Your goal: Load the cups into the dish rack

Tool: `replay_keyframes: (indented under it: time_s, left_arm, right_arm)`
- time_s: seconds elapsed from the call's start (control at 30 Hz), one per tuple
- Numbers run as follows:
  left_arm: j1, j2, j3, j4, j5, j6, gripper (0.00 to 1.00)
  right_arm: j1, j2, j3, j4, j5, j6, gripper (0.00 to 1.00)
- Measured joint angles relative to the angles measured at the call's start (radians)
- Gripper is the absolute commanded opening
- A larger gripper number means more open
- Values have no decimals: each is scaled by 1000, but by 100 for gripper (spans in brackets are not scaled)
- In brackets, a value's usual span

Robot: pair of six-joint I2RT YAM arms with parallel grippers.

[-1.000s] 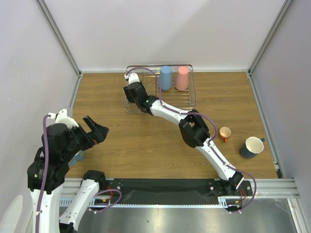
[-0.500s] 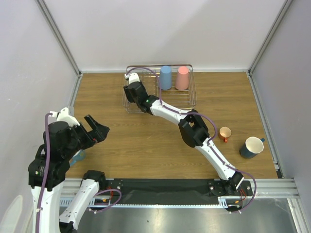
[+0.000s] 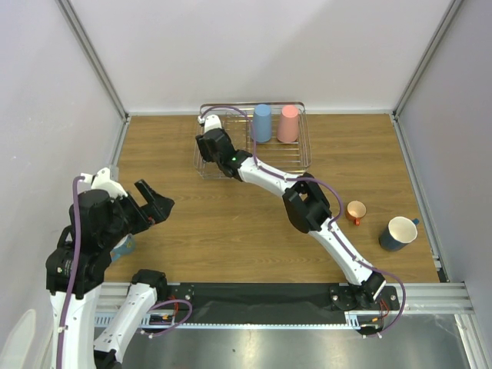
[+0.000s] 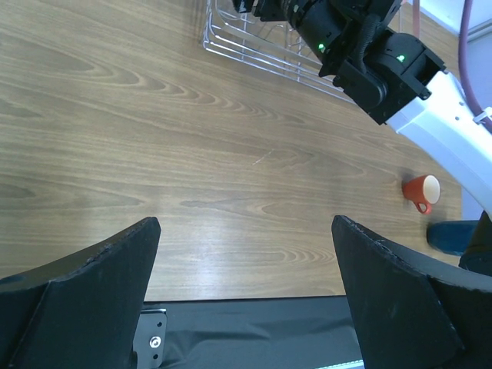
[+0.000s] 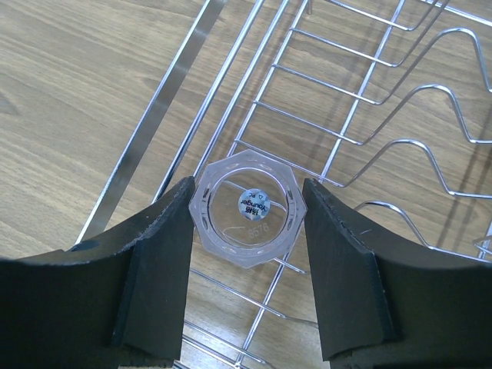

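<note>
The dish rack (image 3: 307, 140) stands at the back of the table with a light blue tumbler (image 3: 262, 123) and a pink tumbler (image 3: 288, 123) upside down in it. My right gripper (image 3: 209, 146) reaches into the rack's left end. In the right wrist view it (image 5: 247, 194) is shut on a clear glass (image 5: 246, 206), held base up over the rack wires (image 5: 361, 100). A small orange cup (image 3: 356, 211) and a dark blue mug (image 3: 399, 233) sit on the table at the right. My left gripper (image 3: 157, 206) hovers open at the front left, holding nothing.
The right arm (image 3: 307, 204) stretches diagonally across the table. Grey walls close in the left, back and right sides. A small light blue object (image 3: 123, 247) shows beside the left arm. The left wrist view shows the orange cup (image 4: 421, 191) and the table's front edge (image 4: 246, 298).
My left arm has shifted slightly toward the back right. The right gripper and the glass have stayed in place.
</note>
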Motion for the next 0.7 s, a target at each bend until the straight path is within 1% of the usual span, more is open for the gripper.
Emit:
replay_keyframes:
  time_s: [0.03, 0.1, 0.17, 0.2, 0.27, 0.3, 0.4, 0.53, 0.7]
  left_arm:
    - [0, 0, -1, 5, 2, 0, 100]
    - [0, 2, -2, 12, 6, 0, 100]
    - [0, 5, -2, 18, 8, 0, 100]
    - [0, 6, -2, 19, 11, 0, 100]
    - [0, 7, -6, 26, 20, 0, 99]
    - [0, 8, -8, 27, 23, 0, 99]
    - [0, 13, -8, 31, 27, 0, 100]
    - [0, 14, -8, 32, 31, 1, 100]
    - [0, 18, -8, 33, 34, 1, 100]
  right_arm:
    - [0, 0, 0, 0, -2, 0, 50]
    - [-1, 0, 0, 0, -5, 1, 57]
    - [-2, 0, 0, 0, -6, 4, 59]
    - [-2, 0, 0, 0, -9, 6, 63]
    - [-2, 0, 0, 0, -13, 7, 67]
    - [-2, 0, 0, 0, -15, 8, 71]
    - [-2, 0, 0, -2, -19, 11, 77]
    - [-2, 0, 4, -2, -17, 11, 79]
    - [-2, 0, 6, -3, -16, 11, 80]
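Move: The right gripper already has the upside-down clear cup between its fingers, inside the left end of the dish rack; the cup's middle sits about 2 cm below the hand point. The blue cup stands roughly 19 cm to the right and 5 cm farther out, the pink cup some 28 cm right and 5 cm farther out, both about 3 cm lower than the hand. From the left hand the clear cup lies about 35 cm ahead, 8 cm right and 21 cm below. Hold the right gripper in place over the left end of the rack, with practically no travel or wrist turn, and open its fingers from a little over half to about four-fifths, so that both pads come off the sides of the clear cup and leave a narrow gap on each side. Don't lift away yet. ##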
